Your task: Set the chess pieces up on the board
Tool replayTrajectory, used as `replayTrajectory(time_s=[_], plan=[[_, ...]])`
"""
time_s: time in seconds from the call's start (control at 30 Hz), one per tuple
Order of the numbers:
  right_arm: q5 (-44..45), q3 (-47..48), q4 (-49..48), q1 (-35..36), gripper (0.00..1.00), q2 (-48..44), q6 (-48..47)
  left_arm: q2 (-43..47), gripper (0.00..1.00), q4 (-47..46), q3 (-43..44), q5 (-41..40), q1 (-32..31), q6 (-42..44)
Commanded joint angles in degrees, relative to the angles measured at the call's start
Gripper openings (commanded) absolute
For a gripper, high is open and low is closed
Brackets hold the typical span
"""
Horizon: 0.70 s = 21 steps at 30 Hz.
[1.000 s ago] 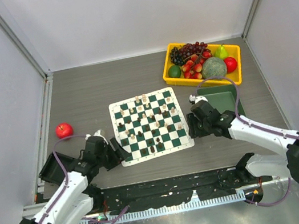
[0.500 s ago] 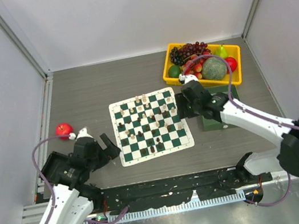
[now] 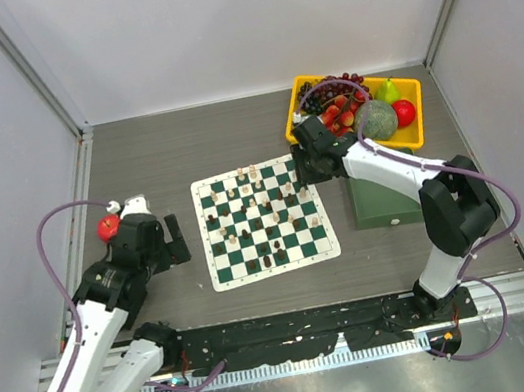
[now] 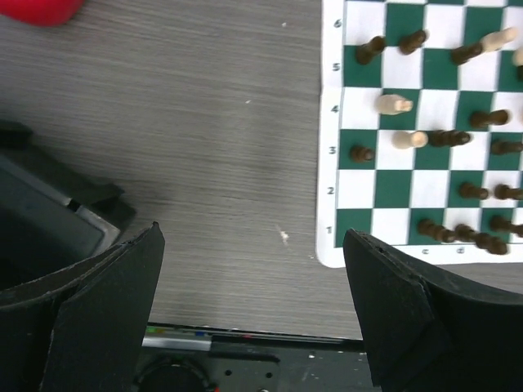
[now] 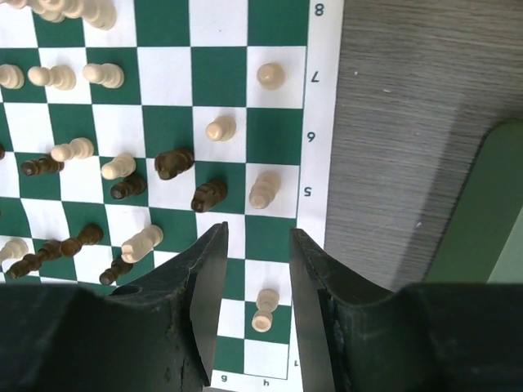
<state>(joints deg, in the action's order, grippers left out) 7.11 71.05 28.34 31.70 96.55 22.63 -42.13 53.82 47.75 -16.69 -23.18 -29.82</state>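
The board point(image 3: 264, 218) lies mid-table with cream and dark chess pieces point(image 3: 254, 207) scattered over it, standing upright. My right gripper point(image 3: 300, 171) hovers over the board's far right edge. In the right wrist view the right gripper point(image 5: 257, 237) is open with a moderate gap, and a cream pawn point(image 5: 263, 309) stands on the board point(image 5: 221, 73) in that gap, touching neither finger. My left gripper point(image 3: 177, 241) is off the board's left edge. In the left wrist view the left gripper point(image 4: 253, 294) is wide open over bare table, with the board point(image 4: 392, 188) to its right.
A red apple point(image 3: 105, 229) sits by the left arm, also seen in the left wrist view as the red apple point(image 4: 37, 8). A yellow bin point(image 3: 295, 109) of fruit stands back right. A plain green bin point(image 3: 385, 200) lies right of the board; the green bin point(image 5: 490, 212) also shows beside the right gripper.
The left gripper drew back leftward from the board's near left edge and opened wide. The right arm swung from the board's near right side to its far right edge, jaws narrowing.
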Motion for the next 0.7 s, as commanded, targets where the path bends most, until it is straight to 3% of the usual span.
replayTrajectory(time_s=[0.0, 0.3, 0.67], plan=[[-2.63, 2.87, -0.83, -2.34, 0.42, 1.0, -0.04, -1.9, 0.99, 1.2, -0.28, -4.06, -0.02, 4.86], [-3.86, 10.6, 2.6, -3.14, 0.43, 5.74, -0.84, 2.83, 0.99, -5.83, -3.71, -2.3, -0.02, 6.44], [-3.77, 27.91, 13.14, -3.14, 0.47, 15.59, -2.42, 14.35, 0.99, -18.22, -13.55, -4.32, -0.02, 5.04]])
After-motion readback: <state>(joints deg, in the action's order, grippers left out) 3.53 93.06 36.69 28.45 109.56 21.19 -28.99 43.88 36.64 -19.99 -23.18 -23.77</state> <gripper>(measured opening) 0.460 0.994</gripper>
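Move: The board's far right corner lies about 10 cm ahead of the right gripper, some 1 cm to its right and 8 cm below. The h7 white pawn is 5 cm ahead and 2 cm left, the g6 white pawn 2 cm ahead and 5 cm left, and the e8 white piece 8 cm ahead and 11 cm left. The fruit crate's middle sits roughly 18 cm ahead, 17 cm right. From the left gripper that corner is about 26 cm ahead, 37 cm right, 14 cm below. Carry the right gripper forward about 6 cm over the board's right-hand side towards its far edge, sinking a touch at first, then climbing some 3 cm and easing left. Keep its fingers half open, pointing down and forward, clear of the pieces. Let the wide-open left gripper dip 2 cm beside the board and mostly recover, its fingers tipping up. ##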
